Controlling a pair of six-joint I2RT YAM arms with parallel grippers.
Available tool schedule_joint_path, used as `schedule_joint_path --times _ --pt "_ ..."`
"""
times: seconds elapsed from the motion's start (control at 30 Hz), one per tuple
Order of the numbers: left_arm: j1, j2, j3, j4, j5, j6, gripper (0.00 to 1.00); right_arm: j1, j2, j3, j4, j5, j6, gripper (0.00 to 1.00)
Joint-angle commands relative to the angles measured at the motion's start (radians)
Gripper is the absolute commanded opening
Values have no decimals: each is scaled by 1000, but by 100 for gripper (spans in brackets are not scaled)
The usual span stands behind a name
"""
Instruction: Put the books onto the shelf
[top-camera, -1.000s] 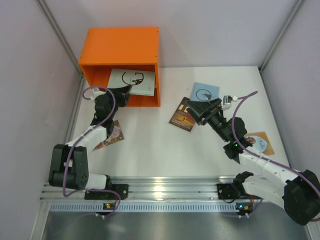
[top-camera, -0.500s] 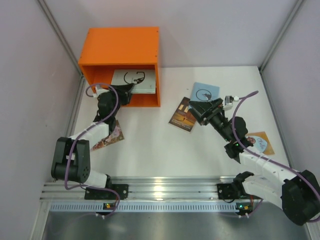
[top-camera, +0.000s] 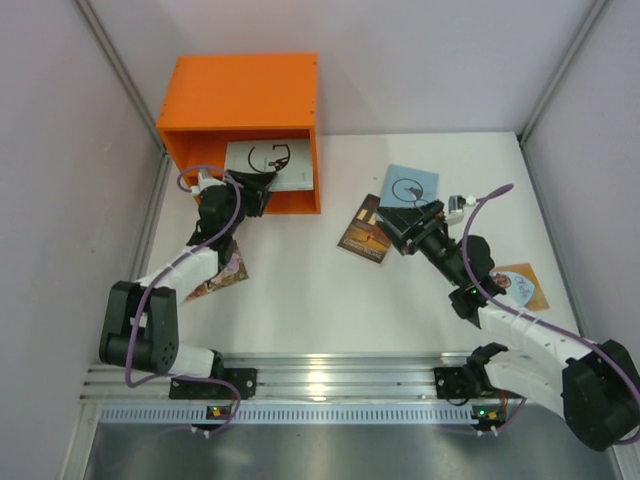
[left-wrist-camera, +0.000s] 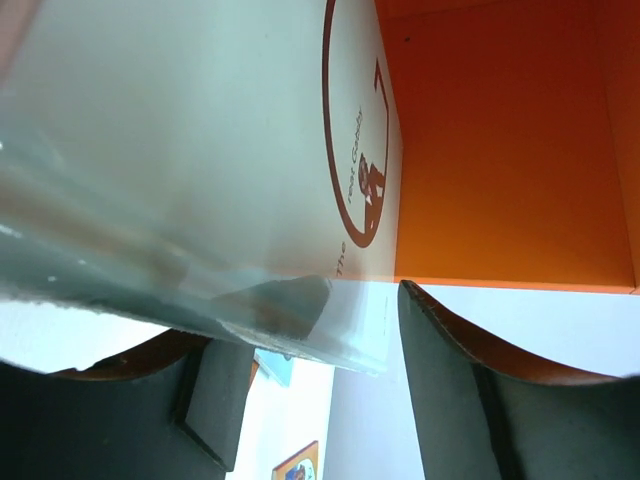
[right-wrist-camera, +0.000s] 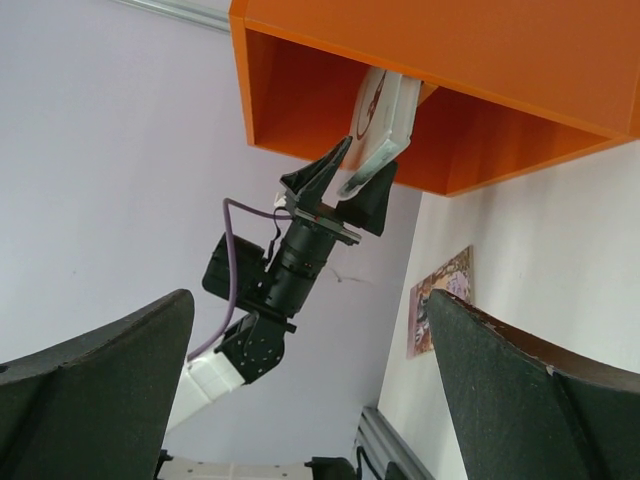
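Observation:
The orange shelf (top-camera: 240, 95) stands at the back left. A pale book with a black ring logo (top-camera: 270, 160) lies in its opening, its near edge sticking out. My left gripper (top-camera: 252, 192) is at that edge, open: in the left wrist view the book (left-wrist-camera: 200, 150) rests on one pad (left-wrist-camera: 215, 400) and the other pad stands clear. My right gripper (top-camera: 397, 222) hovers wide open over the dark brown book (top-camera: 358, 235). Flat on the table lie a second pale blue book (top-camera: 412, 185), a pinkish book (top-camera: 225, 272) and an orange book (top-camera: 520, 285).
Pale walls close in the table on the left, back and right. A metal rail (top-camera: 320, 380) with both arm bases runs along the near edge. The right wrist view looks across at the shelf (right-wrist-camera: 480, 60), the left gripper (right-wrist-camera: 340, 190) and the pinkish book (right-wrist-camera: 440, 300).
The left gripper's jaws have spread apart off the pale book, which now lies straighter and deeper in the shelf. The right gripper has shifted only slightly.

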Motion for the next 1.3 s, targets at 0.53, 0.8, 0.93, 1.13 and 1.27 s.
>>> schedule_joint_path --times 0.53,0.8,0.93,1.13,1.27 --pt "-13 -31 58 -24 15 27 25 -17 -77 23 -65 31 -78 100" --pt "-18 35 100 15 21 -15 1 -16 -57 32 -66 33 -95 100" --pt "-30 58 92 31 3 -84 0 -16 -44 32 -56 31 -95 100" --pt "-41 136 112 119 18 -190 0 -16 -42 46 -65 28 -109 100" --pt "-50 146 146 88 12 -191 4 -17 -42 49 -73 30 -114 100"
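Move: The grey-green book lies flat on the middle board of the shelf. Its near edge stands between the left gripper's open fingers, its middle about 6 cm ahead and 1 cm right, level with them. The shelf's own middle is some 12 cm ahead and 6 cm left. The pink patterned book is on the table, about 12 cm back, 14 cm left and 20 cm below. From the right hand, the grey-green book is roughly 21 cm ahead, 29 cm left and 5 cm lower. Ease the left gripper back about 1 cm, then close its fingers above and below the grey-green book's near edge to pinch it again, rising a centimetre or two as they shut. With that grip kept, push the book forward about 4 cm into the shelf, drifting slightly right, and roll the hand some 10 degrees so its left side dips. ##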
